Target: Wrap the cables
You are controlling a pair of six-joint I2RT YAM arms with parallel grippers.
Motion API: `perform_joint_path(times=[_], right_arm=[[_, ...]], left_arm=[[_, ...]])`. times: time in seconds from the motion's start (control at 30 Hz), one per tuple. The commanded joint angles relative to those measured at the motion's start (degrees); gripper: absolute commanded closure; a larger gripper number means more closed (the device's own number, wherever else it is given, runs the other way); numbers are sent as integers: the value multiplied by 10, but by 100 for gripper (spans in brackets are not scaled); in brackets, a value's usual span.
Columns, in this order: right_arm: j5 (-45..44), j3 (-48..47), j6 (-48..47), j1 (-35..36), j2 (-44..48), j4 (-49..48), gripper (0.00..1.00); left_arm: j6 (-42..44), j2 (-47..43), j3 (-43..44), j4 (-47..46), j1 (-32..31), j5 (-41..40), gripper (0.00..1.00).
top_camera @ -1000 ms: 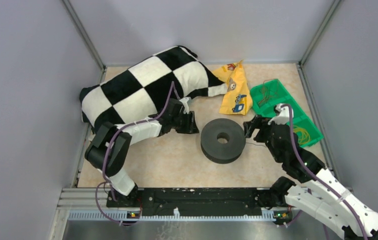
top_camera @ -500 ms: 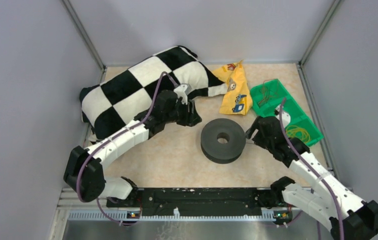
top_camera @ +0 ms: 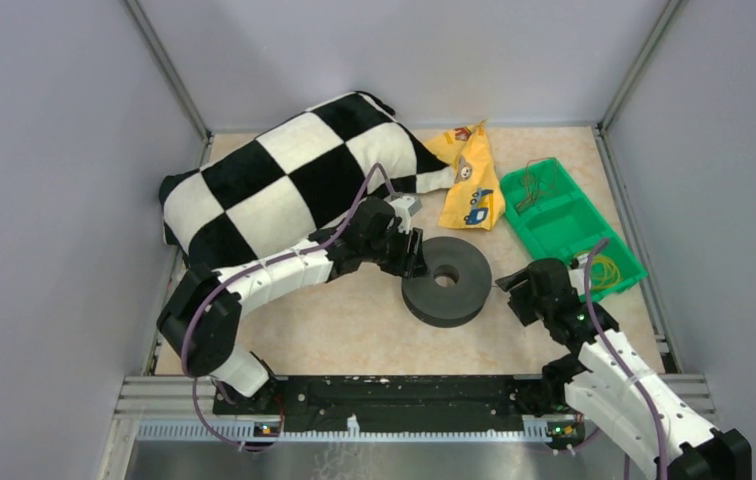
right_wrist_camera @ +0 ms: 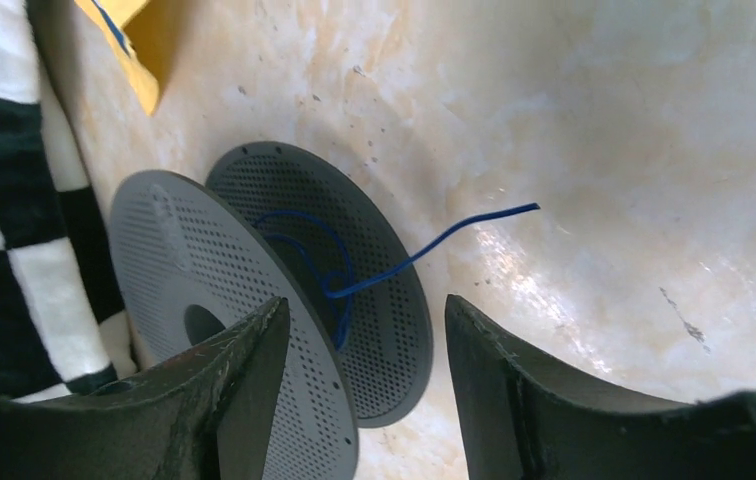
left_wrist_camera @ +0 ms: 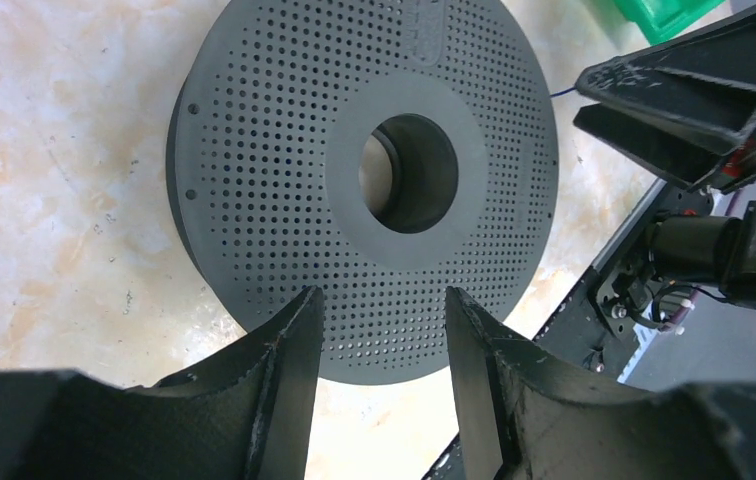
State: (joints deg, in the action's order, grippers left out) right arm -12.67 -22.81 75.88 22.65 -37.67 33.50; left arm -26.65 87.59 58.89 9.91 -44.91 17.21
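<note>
A dark grey perforated spool (top_camera: 445, 280) lies flat in the middle of the table. In the right wrist view a thin blue cable (right_wrist_camera: 434, 243) is looped between the spool's two flanges (right_wrist_camera: 254, 300), its loose end trailing onto the table. My left gripper (top_camera: 409, 250) sits at the spool's left edge, open, with the spool's top face (left_wrist_camera: 364, 180) just beyond its empty fingertips (left_wrist_camera: 294, 335). My right gripper (top_camera: 514, 290) is open a little to the right of the spool, apart from it, nothing between its fingers (right_wrist_camera: 494, 370).
A green tray (top_camera: 559, 222) at the right holds thin dark strands (top_camera: 529, 185) and a yellow coil (top_camera: 604, 270). A black-and-white checkered cushion (top_camera: 284, 180) fills the back left. A yellow bag (top_camera: 469, 180) lies behind the spool. Grey walls enclose the table.
The left gripper has swung right up to the spool's edge. The right gripper has come down towards the table, just right of the spool, and its jaws have narrowed somewhat.
</note>
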Motion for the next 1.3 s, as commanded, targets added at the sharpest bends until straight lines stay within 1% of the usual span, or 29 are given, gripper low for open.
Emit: perform_joint_path(times=[0.0, 0.1, 0.23, 0.3, 0.33, 0.53, 0.67, 0.73, 0.9, 1.17, 1.27], right_arm=[[-34, -3, 42, -12, 1, -41, 42], [-54, -6, 21, -26, -9, -50, 44], [-23, -7, -6, -64, -49, -76, 44], [-20, -5, -12, -70, -59, -92, 45], [-24, -5, -13, -70, -63, -98, 46], [-54, -25, -60, -71, -103, -125, 68], [-50, -50, -109, -71, -143, -155, 91], [-44, -63, -130, -71, -164, -170, 100], [-14, -111, -197, -71, -232, -194, 100], [85, -174, -285, -71, -336, -234, 100], [111, -206, -319, -71, -370, -227, 100]], left_arm=[[-1, 11, 15, -32, -4, 13, 46], [0, 19, 12, -32, -5, 15, 46], [0, 28, 11, -32, -6, 18, 46], [1, 31, 10, -32, -7, 15, 46], [1, 32, 10, -32, -7, 15, 46], [3, 42, 11, -33, -7, 18, 46], [6, 53, 13, -32, -8, 23, 46], [8, 59, 15, -31, -7, 26, 46], [13, 78, 17, -31, -8, 32, 47], [19, 92, 18, -33, -7, 40, 47], [15, 98, 8, -49, -8, 52, 47]])
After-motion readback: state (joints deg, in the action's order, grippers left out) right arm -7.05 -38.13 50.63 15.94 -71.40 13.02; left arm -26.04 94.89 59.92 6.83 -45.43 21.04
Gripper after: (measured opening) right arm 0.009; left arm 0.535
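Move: The free end of the blue cable sticks out from the grey spool, about 4 cm ahead of the open right hand, 3 cm to its right and 1 cm lower. From that hand the spool lies some 14 cm left and 4 cm ahead, and the green tray about 14 cm ahead and 13 cm right. For the left hand, the spool's middle is roughly 6 cm right, 2 cm back and 8 cm down. The right hand reaches about 5 cm forward and right onto the free cable end, closes fully to pinch it just behind its tip, then keeps its grip and draws it some 6 cm forward and 4 cm left, turning about 20 degrees counter-clockwise. Meanwhile the left hand, fingers still half open, sinks about 3 cm onto the spool's upper flange, then eases right, seeming to steady it. ##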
